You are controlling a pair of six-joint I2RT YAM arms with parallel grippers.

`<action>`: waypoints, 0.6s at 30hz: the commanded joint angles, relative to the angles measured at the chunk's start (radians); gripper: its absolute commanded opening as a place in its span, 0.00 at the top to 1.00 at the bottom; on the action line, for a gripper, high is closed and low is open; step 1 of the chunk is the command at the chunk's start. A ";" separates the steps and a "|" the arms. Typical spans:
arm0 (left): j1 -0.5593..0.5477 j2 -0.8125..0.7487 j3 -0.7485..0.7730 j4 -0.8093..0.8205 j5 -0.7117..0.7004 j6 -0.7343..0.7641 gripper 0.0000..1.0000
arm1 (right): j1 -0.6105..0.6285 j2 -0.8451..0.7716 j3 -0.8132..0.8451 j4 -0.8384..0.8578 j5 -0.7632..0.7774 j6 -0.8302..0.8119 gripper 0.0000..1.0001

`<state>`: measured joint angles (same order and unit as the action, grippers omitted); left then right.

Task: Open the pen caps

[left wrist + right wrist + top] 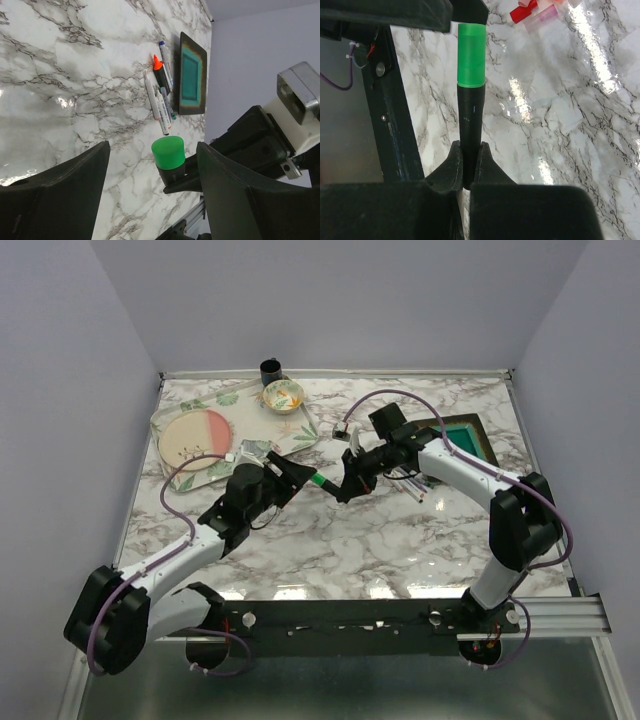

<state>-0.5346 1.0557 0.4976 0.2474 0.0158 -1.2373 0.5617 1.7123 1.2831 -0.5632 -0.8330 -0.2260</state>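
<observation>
My right gripper (pixel 470 152) is shut on the black body of a thick highlighter (pixel 470 117), held above the marble table. The highlighter's green cap (pixel 471 52) is on and points toward my left arm. In the left wrist view the green cap (pixel 168 152) sits between the spread fingers (pixel 75 185) of my left gripper (pixel 153 147), which is open, with a gap on each side. From above, the green cap (pixel 322 481) lies between the left gripper (pixel 292 476) and the right gripper (pixel 350 482). More pens (pixel 159 92) lie on the table, one with an orange end (pixel 157 62).
Loose red (pixel 522 12) and pink (pixel 540 17) caps lie on the marble. A dark tray with a green inside (pixel 470 432) stands at the right, the pens (pixel 412 482) beside it. At the back left are a patterned tray (pixel 300 435) with a plate (pixel 195 438), a bowl (pixel 283 395) and a dark cup (pixel 271 369).
</observation>
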 commanded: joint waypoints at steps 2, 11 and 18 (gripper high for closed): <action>-0.077 0.090 0.055 0.053 -0.138 -0.082 0.23 | 0.004 0.001 -0.011 -0.003 -0.029 -0.007 0.99; -0.134 0.138 0.087 0.024 -0.244 -0.135 0.44 | 0.004 0.003 -0.011 0.000 -0.023 -0.003 1.00; -0.148 0.156 0.076 0.042 -0.247 -0.174 0.44 | 0.004 0.006 -0.013 0.009 -0.012 0.008 0.99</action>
<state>-0.6655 1.1957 0.5629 0.2752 -0.1776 -1.3758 0.5617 1.7123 1.2816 -0.5629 -0.8364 -0.2253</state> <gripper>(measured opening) 0.564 0.067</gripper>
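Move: The green cap sits just off the open left fingers, about 3 cm to the right, 1 cm back and 1 cm lower. From the right hand, which holds the marker's black body, the cap is some 5 cm left, 3 cm forward and 3 cm up. Loose caps lie on the table about 7 cm left of the left hand and 1 cm back, the white pens roughly 22 cm to its right and level with it, both some 15 cm below. Bring the left gripper about 3 cm to the right, dipping a little at first and then easing forward, so its open fingers straddle the green cap. Turn it slightly counter-clockwise, and narrow the fingers from nearly wide to just over half open, not yet gripping. Keep the right hand still, its fingers shut on the black body. ##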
